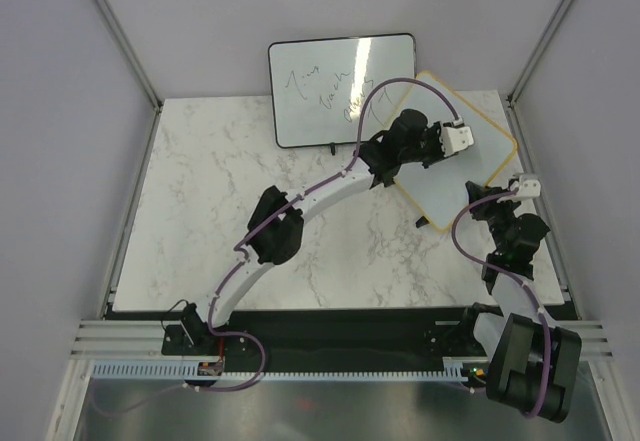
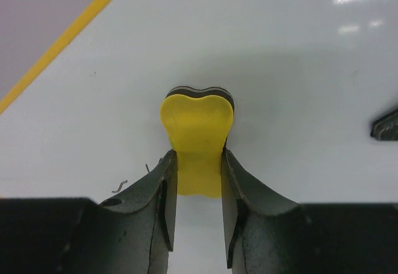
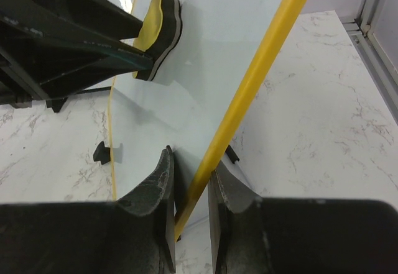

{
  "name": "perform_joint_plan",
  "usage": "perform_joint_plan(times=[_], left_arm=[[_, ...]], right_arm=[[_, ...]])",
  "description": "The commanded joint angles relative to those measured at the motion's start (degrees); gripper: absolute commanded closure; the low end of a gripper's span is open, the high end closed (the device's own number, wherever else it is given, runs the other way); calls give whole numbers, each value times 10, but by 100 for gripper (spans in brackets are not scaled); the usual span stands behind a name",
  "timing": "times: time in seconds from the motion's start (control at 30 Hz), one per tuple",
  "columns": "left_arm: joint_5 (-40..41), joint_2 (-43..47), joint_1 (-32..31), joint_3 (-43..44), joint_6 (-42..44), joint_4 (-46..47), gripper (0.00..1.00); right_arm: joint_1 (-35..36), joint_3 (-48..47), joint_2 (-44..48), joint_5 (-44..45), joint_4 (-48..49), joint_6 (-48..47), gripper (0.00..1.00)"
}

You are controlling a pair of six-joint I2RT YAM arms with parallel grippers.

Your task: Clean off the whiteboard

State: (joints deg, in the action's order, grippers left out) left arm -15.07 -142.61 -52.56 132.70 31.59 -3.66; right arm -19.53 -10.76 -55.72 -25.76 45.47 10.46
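Note:
The whiteboard (image 1: 462,179), with a light yellow-tan frame and small black feet, lies tilted at the right of the table. My left gripper (image 1: 457,139) is over it, shut on a yellow eraser (image 2: 198,125) whose dark felt side presses against the white surface (image 2: 280,69). A few faint pen marks (image 2: 119,186) show beside the left finger. My right gripper (image 3: 191,162) is shut on the board's yellow frame edge (image 3: 261,63) at its near right side. The right wrist view also shows the eraser (image 3: 160,31) resting on the board.
A black-framed whiteboard (image 1: 342,89) with handwriting stands propped at the back of the marble table (image 1: 220,221). Grey walls and metal rails (image 1: 120,41) close in both sides. The left arm (image 1: 300,211) stretches diagonally across the table.

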Motion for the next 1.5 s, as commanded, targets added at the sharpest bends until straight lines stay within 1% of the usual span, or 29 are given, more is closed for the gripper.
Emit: perform_joint_plan(times=[0.0, 0.07, 0.17, 0.23, 0.43, 0.63, 0.73, 0.83, 0.87, 1.0, 1.13, 1.27, 1.4, 1.47], left_arm=[[-32, -33, 2, 76, -61, -28, 98], [-25, -52, 13, 90, -59, -27, 98], [10, -87, 39, 109, -39, -7, 98], [28, -104, 56, 137, -34, -20, 98], [44, -114, 69, 115, -1, -24, 98], [50, -112, 69, 99, 3, -34, 98], [40, -88, 56, 68, 10, -33, 98], [29, -65, 35, 37, 12, -35, 98], [23, -45, 21, 27, 12, -35, 98], [-28, 4, -17, -14, -6, -51, 98], [-49, 21, -47, 0, -28, -87, 98], [-43, 20, -51, 2, -35, -99, 98], [-8, 26, -48, -48, -16, -107, 98], [-10, 36, -45, -62, -16, -122, 98]], right_arm=[[9, -11, 1, 20, -19, -149, 100], [11, -12, 0, 21, -20, -150, 100], [12, -13, 1, 23, -21, -150, 100], [12, -12, 0, 24, -21, -151, 100], [12, -13, 0, 25, -23, -152, 100], [15, -14, -1, 26, -25, -153, 100], [16, -15, -2, 26, -26, -154, 100], [16, -15, -1, 26, -25, -154, 100], [16, -14, 0, 26, -26, -154, 100], [17, -14, 0, 27, -25, -155, 100], [18, -14, 2, 28, -26, -156, 100], [18, -15, -2, 39, -29, -168, 100], [18, -22, -7, 43, -38, -178, 100], [19, -24, -7, 47, -48, -190, 100]])
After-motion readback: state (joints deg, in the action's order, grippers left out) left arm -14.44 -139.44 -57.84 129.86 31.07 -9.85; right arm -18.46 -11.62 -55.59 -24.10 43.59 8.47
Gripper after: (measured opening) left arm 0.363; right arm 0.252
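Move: The left hand already holds the yellow eraser against the yellow-edged whiteboard. The last pen marks lie about 5 cm ahead of it, level sideways and 2 cm lower; the board's middle is some 1 cm ahead, 2 cm right and 2 cm below. The right hand pinches the board's edge about 9 cm back, 7 cm right and 1 cm lower. From the right hand, the marks lie about 14 cm ahead, 7 cm left and 1 cm below. Forward and somewhat left over the yellow-edged board, about 11 cm out, the left hand sweeps the gripped eraser, rising a little before it sinks, then wipes back some 17 cm and about 8 cm right, finishing close beside the right fingertips. Its fingers keep their hold on the eraser, while the right hand stays put and still pinches the board's edge. ##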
